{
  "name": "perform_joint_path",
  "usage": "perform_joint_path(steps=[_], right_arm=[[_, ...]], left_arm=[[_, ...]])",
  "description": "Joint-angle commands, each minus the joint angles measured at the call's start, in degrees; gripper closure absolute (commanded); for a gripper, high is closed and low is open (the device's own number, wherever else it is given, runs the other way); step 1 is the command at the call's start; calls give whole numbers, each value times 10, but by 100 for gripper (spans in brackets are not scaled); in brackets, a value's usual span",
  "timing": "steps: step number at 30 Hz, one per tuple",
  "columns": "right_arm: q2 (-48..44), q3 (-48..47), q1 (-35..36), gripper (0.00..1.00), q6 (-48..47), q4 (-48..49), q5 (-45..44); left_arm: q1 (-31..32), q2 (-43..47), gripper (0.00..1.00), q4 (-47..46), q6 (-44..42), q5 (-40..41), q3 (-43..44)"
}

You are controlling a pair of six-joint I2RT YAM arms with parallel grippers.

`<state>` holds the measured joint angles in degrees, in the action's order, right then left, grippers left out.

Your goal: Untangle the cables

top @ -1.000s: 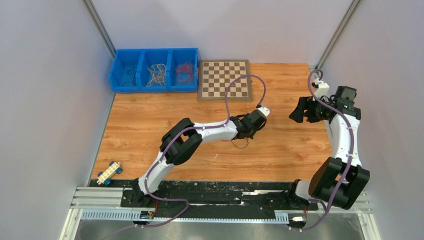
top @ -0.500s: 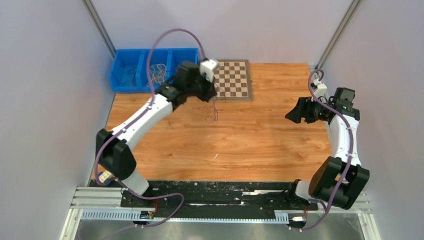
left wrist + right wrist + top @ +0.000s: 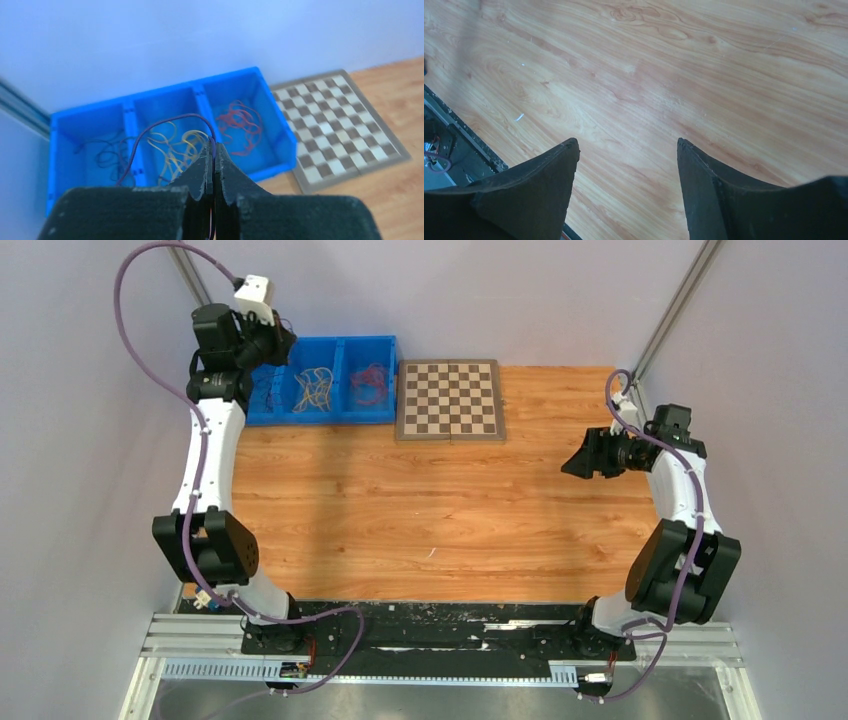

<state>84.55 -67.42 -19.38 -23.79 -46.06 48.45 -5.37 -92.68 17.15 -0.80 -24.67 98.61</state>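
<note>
My left gripper hangs above the blue bin at the back left, shut on a thin dark purple cable. That cable arcs up out of the fingertips and drops to the left over the bin. The bin's left compartment holds dark cables, the middle one yellow cables, the right one red cables. My right gripper stands open over bare wood at the right, with nothing between its fingers.
A chessboard lies just right of the bin at the back. Grey walls close in on the left, back and right. The black base rail runs along the table's near edge.
The left arm has swung from the table's middle to the back left, carrying the purple cable over the bin. The right gripper has drifted slightly left and narrowed a little.
</note>
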Motion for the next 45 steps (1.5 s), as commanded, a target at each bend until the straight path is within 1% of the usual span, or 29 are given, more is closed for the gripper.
perform_joint_path(steps=[1, 5, 6, 10, 14, 18, 23, 25, 27, 28, 29, 30, 31, 32, 34, 37, 39, 42, 45], right_arm=[[23, -52, 12, 30, 6, 24, -1], [31, -67, 16, 30, 6, 19, -23], [33, -69, 17, 30, 6, 16, -28], [46, -85, 20, 30, 0, -12, -52], [69, -110, 22, 30, -13, -49, -78], [96, -129, 22, 30, -11, -76, -97], [105, -124, 29, 30, -18, -79, -118], [103, -118, 32, 29, -23, -80, -128], [102, -112, 34, 30, -28, -80, -137], [101, -109, 34, 30, -30, -81, -139], [101, -107, 35, 30, -31, -81, -141], [99, -105, 35, 30, -33, -81, -142], [99, -103, 36, 29, -33, -81, -142], [98, -102, 36, 29, -33, -80, -142], [96, -102, 37, 29, -34, -79, -137], [93, -101, 39, 29, -34, -76, -120], [91, -98, 39, 28, -34, -70, -112], [85, -93, 39, 28, -34, -64, -98], [86, -94, 39, 27, -33, -62, -79]], left_arm=[[-61, -86, 100, -130, 51, 1, 51], [-89, -150, 100, -161, 65, 5, 95], [-97, -162, 100, -164, 80, 4, 109], [-115, -228, 100, -196, 109, -16, 162], [-128, -287, 100, -238, 86, -22, 193], [-141, -344, 100, -266, 58, -52, 222], [-163, -434, 100, -237, 38, -62, 286], [-167, -455, 97, -229, 30, -63, 299], [-170, -466, 89, -228, 35, -66, 301], [-171, -470, 83, -227, 37, -68, 301], [-172, -471, 79, -225, 40, -71, 299], [-174, -470, 66, -219, 40, -77, 299], [-174, -467, 58, -216, 41, -79, 298], [-175, -460, 48, -212, 43, -81, 297], [-177, -443, 41, -201, 47, -85, 291], [-177, -409, 38, -178, 50, -70, 267], [-177, -378, 32, -132, 51, -56, 252], [-178, -326, 27, -86, 52, -31, 233], [-176, -275, 19, -34, 54, -45, 201]])
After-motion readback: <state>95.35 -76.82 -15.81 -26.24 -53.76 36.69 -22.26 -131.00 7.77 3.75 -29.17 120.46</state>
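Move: My left hand, shut on the purple cable, is high up; the box's left compartment, which already holds dark cable, lies some 19 cm ahead, 19 cm to the left and 34 cm below. The middle compartment with the yellow cable is about 19 cm ahead and 3 cm left, the right one with the red cable 19 cm ahead and 13 cm right, both equally low. From my right hand the left compartment is roughly 36 cm ahead, 83 cm left and 13 cm lower. I swing my left hand, with the purple cable hanging from it, left and forward, then down over the left compartment, about 20 cm left and just under 20 each forward and down. There I open the fingers wide, let go of the cable, and draw back about 4 cm, rising slightly. My empty right hand sinks some 3 cm, tipping about 10 degrees downward, fingers still open. ##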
